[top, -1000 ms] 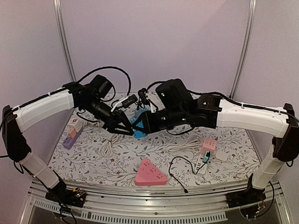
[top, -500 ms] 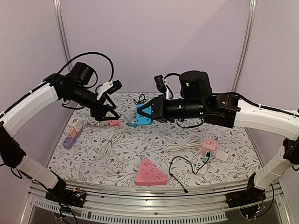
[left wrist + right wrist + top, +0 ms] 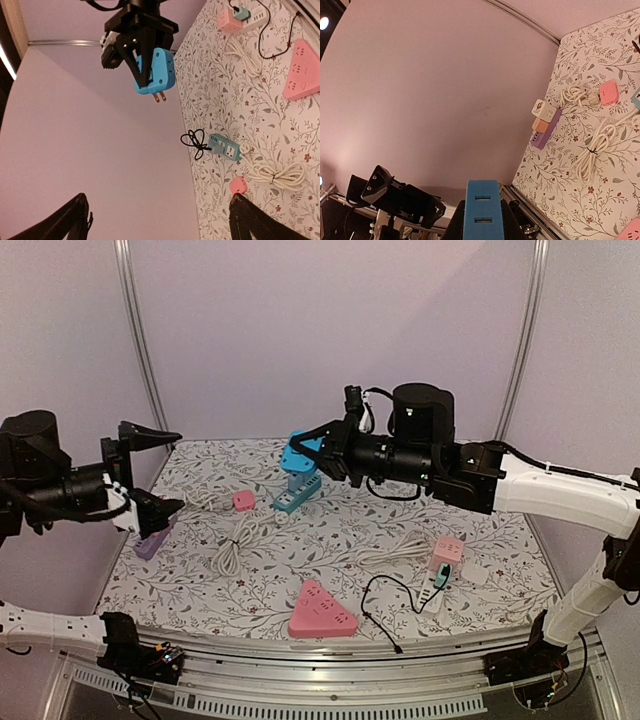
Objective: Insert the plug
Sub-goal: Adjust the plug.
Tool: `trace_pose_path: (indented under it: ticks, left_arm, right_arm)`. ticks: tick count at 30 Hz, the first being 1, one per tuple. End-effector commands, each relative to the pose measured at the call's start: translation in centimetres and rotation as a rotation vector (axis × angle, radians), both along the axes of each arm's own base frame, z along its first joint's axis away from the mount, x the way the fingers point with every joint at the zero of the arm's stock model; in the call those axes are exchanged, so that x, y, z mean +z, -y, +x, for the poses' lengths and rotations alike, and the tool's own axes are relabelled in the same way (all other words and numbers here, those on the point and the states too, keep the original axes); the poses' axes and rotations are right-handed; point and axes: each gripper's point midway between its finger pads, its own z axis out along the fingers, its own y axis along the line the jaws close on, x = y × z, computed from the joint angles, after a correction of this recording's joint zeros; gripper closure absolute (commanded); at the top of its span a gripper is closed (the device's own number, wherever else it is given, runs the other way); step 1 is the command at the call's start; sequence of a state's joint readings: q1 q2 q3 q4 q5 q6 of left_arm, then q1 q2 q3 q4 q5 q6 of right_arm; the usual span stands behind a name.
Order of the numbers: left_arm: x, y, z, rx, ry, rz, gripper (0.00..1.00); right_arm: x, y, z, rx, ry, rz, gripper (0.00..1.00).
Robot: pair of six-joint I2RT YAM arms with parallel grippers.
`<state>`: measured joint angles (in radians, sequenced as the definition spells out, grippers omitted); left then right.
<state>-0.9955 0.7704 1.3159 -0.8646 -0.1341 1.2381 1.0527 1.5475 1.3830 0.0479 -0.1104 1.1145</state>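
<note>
My right gripper [image 3: 312, 456] is shut on the blue plug [image 3: 296, 452] and holds it in the air over the back of the table. In the left wrist view its two metal prongs point down from the blue plug [image 3: 162, 67]. Below it on the cloth lies a teal power strip [image 3: 297, 496] with a black cord plugged in. My left gripper [image 3: 160, 473] hangs far out at the left, open wide and empty, facing the plug. In the right wrist view the blue plug [image 3: 482, 200] shows two slots between my fingers [image 3: 456, 225].
A small pink cube plug [image 3: 243, 500] and a coiled white cable [image 3: 235, 545] lie left of the teal strip. A purple strip [image 3: 152, 538] sits at the left edge. A pink triangular strip [image 3: 320, 612] lies near the front, and a pink cube socket [image 3: 445, 553] with a white strip at the right.
My left arm has drawn back from the centre to the far left and its jaws have opened wide. My right gripper has lifted the blue plug higher. The small pink cube now lies uncovered.
</note>
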Motion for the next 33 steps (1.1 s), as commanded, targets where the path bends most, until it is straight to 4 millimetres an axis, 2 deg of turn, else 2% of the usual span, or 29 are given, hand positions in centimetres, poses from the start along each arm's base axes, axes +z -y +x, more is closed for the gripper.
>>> trace_pose_path:
  ticks: [1, 5, 6, 8, 10, 12, 15, 19, 26, 30, 33]
  left_arm:
    - [-3.0, 5.3, 2.0, -0.065, 0.336, 0.170, 0.03]
    - [-4.1, 6.5, 2.4, -0.030, 0.201, 0.095, 0.06]
    - [-4.3, 6.8, 2.2, -0.042, 0.189, 0.082, 0.08]
    - [-4.9, 7.3, 1.1, -0.113, 0.180, 0.073, 0.18]
    - [-6.1, 7.7, -0.1, -0.191, 0.168, 0.091, 0.35]
    - [-7.4, 7.9, -0.6, -0.223, 0.160, 0.119, 0.46]
    - [-8.3, 8.4, -0.6, -0.226, 0.123, 0.129, 0.57]
    - [-8.2, 9.2, 0.5, -0.174, 0.078, 0.121, 0.69]
    - [-8.4, 9.7, 0.6, -0.179, 0.070, 0.118, 0.77]
    - [-8.2, 10.1, 0.4, -0.198, 0.076, 0.113, 0.80]
    - [-8.2, 10.3, 0.3, -0.215, 0.083, 0.115, 0.82]
  right_arm:
    - [1.4, -1.1, -1.0, 0.044, 0.006, 0.085, 1.00]
    - [-0.2, 0.2, -1.8, 0.049, -0.007, 0.070, 1.00]
    - [0.4, 0.4, -2.4, 0.072, 0.010, 0.084, 1.00]
    - [1.9, 0.2, -3.9, 0.153, 0.068, 0.109, 1.00]
    - [2.5, 0.0, -5.4, 0.215, 0.118, 0.090, 1.00]
    - [2.2, 0.0, -6.5, 0.245, 0.169, 0.033, 1.00]
    - [2.2, -0.6, -8.0, 0.316, 0.223, 0.001, 1.00]
    - [1.3, -2.0, -9.2, 0.390, 0.233, -0.033, 1.00]
    - [1.1, -3.0, -9.8, 0.421, 0.255, -0.057, 1.00]
    - [-0.1, -3.5, -10.0, 0.429, 0.243, -0.117, 1.00]
    - [-0.1, -4.0, -10.5, 0.448, 0.254, -0.133, 1.00]
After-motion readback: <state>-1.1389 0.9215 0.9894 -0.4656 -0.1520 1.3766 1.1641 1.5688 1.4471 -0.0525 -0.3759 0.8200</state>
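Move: Ahead of the open, empty left hand, about 8 cm farther out, 15 cm to its right and 3 cm lower, is the blue plug. The right fingers already grip it, its middle some 3 cm left and 1 cm ahead of that hand's point. From the left hand, the teal power strip lies on the table about 21 cm out, 12 cm right and 38 cm down, and the pink triangular strip 5 cm back, 17 cm right and 39 cm down. Swinging right and down about 9 cm each way, mostly in a quick first stroke, the left hand comes up close to the blue plug while its wide-open fingers draw nearly shut, with no touch to be seen. Keeping its grip, the right hand brings the plug back about 10 cm and slightly left, turning it some 25 degrees counter-clockwise. ##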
